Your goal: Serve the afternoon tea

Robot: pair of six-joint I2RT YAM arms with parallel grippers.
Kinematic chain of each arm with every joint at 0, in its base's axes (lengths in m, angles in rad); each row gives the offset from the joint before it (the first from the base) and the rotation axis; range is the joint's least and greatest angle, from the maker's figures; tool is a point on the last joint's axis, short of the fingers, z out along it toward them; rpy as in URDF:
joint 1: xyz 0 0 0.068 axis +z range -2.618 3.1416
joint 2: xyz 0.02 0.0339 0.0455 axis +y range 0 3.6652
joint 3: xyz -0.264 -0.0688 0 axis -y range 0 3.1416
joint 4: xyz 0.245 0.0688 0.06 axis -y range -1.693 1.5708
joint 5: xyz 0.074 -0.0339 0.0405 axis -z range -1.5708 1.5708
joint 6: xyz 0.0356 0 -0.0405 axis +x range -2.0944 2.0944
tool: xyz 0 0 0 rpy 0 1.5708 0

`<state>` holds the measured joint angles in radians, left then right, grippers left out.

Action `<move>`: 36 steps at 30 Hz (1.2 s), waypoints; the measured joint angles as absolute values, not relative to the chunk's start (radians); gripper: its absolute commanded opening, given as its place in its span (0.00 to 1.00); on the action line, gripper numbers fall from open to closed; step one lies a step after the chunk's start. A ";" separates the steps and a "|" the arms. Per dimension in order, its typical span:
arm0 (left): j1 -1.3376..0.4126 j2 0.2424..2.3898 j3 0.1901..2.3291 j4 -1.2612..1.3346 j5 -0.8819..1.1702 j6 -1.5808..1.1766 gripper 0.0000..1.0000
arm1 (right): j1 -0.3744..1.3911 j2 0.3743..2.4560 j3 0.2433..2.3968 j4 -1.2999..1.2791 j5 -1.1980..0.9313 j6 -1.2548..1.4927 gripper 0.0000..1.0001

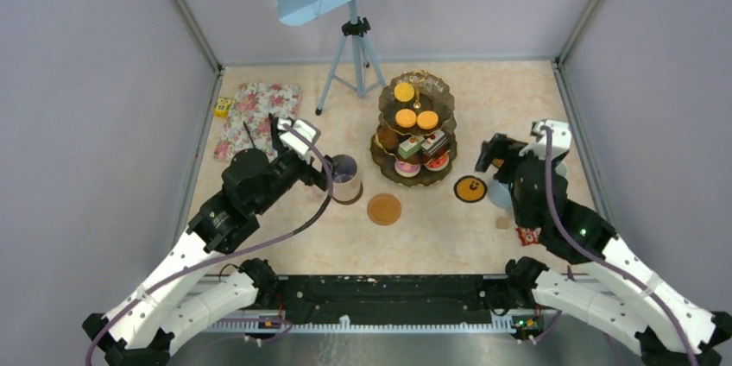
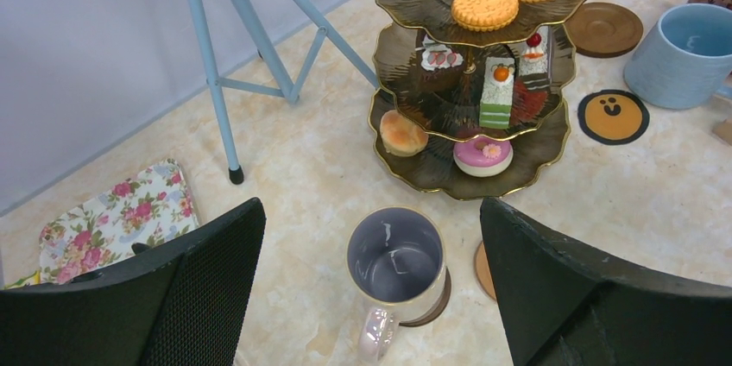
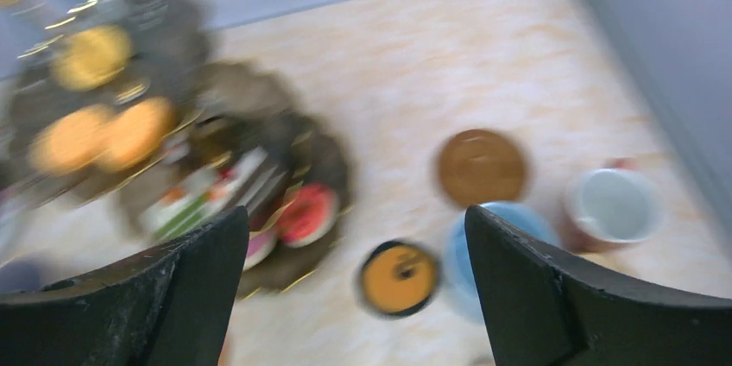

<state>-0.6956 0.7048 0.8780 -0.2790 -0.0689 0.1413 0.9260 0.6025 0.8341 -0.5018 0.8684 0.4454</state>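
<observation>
The dark three-tier stand [image 1: 414, 129] [image 2: 470, 81] holds orange biscuits on its top tier and small cakes below. A lilac-white mug [image 1: 345, 178] [image 2: 397, 258] stands on a brown coaster left of the stand. My left gripper [image 1: 326, 174] [image 2: 371, 236] hangs open above it, its fingers clear of the mug. My right gripper [image 1: 492, 154] [image 3: 358, 236] is open and empty above a smiley orange coaster [image 1: 470, 188] [image 3: 399, 277]. The right wrist view is blurred. A light blue mug [image 2: 686, 51] [image 3: 496, 249] stands beside that coaster, with a small orange-brown mug [image 3: 611, 206] further right.
A bare brown coaster [image 1: 384, 209] lies in front of the stand, another [image 2: 602, 28] [image 3: 480, 167] behind the blue mug. A blue tripod [image 1: 352, 55] stands at the back. The floral mat [image 1: 257, 116] lies far left. Grey walls close in both sides.
</observation>
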 measured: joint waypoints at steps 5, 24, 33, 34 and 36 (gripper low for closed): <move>-0.696 0.701 0.873 -0.274 -0.068 0.145 0.99 | 0.469 0.750 0.868 -0.500 0.833 0.295 0.92; -0.696 0.650 0.873 -0.269 -0.033 0.140 0.99 | -0.337 1.116 0.891 -0.664 0.359 0.588 0.53; -0.696 0.651 0.873 -0.269 -0.033 0.140 0.99 | -0.376 1.179 0.780 -0.554 0.281 0.606 0.49; -0.696 0.651 0.873 -0.269 -0.033 0.140 0.99 | -0.376 1.193 0.775 -0.538 0.278 0.607 0.46; -0.696 0.653 0.873 -0.270 -0.033 0.141 0.99 | -0.376 1.218 0.766 -0.505 0.274 0.612 0.37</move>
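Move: Down and to the right of the empty right hand stands the pink-and-white mug, about 20 cm right, 6 cm ahead and some 22 cm below. The small cup sits about 7 cm nearer the base than that mug; the blue mug is 9 cm to the mug's left and 3 cm nearer the base; the brown coaster is 10 cm left of the mug and 5 cm farther out. From the left hand, the pink-and-white mug lies roughly 65 cm right, 6 cm ahead and 25 cm down. Swinging fast to the right over the blue mug, the right hand covers some 22 cm, first reaching forward about 7 cm, then drawing back a little as it sinks, about 20 cm in all, to the right-hand rim of the pink-and-white mug. The wrist turns clockwise nearly 50 degrees and tips steeply down while the fingers narrow from wide to about half open, one over the mug's mouth and one outside its wall. ##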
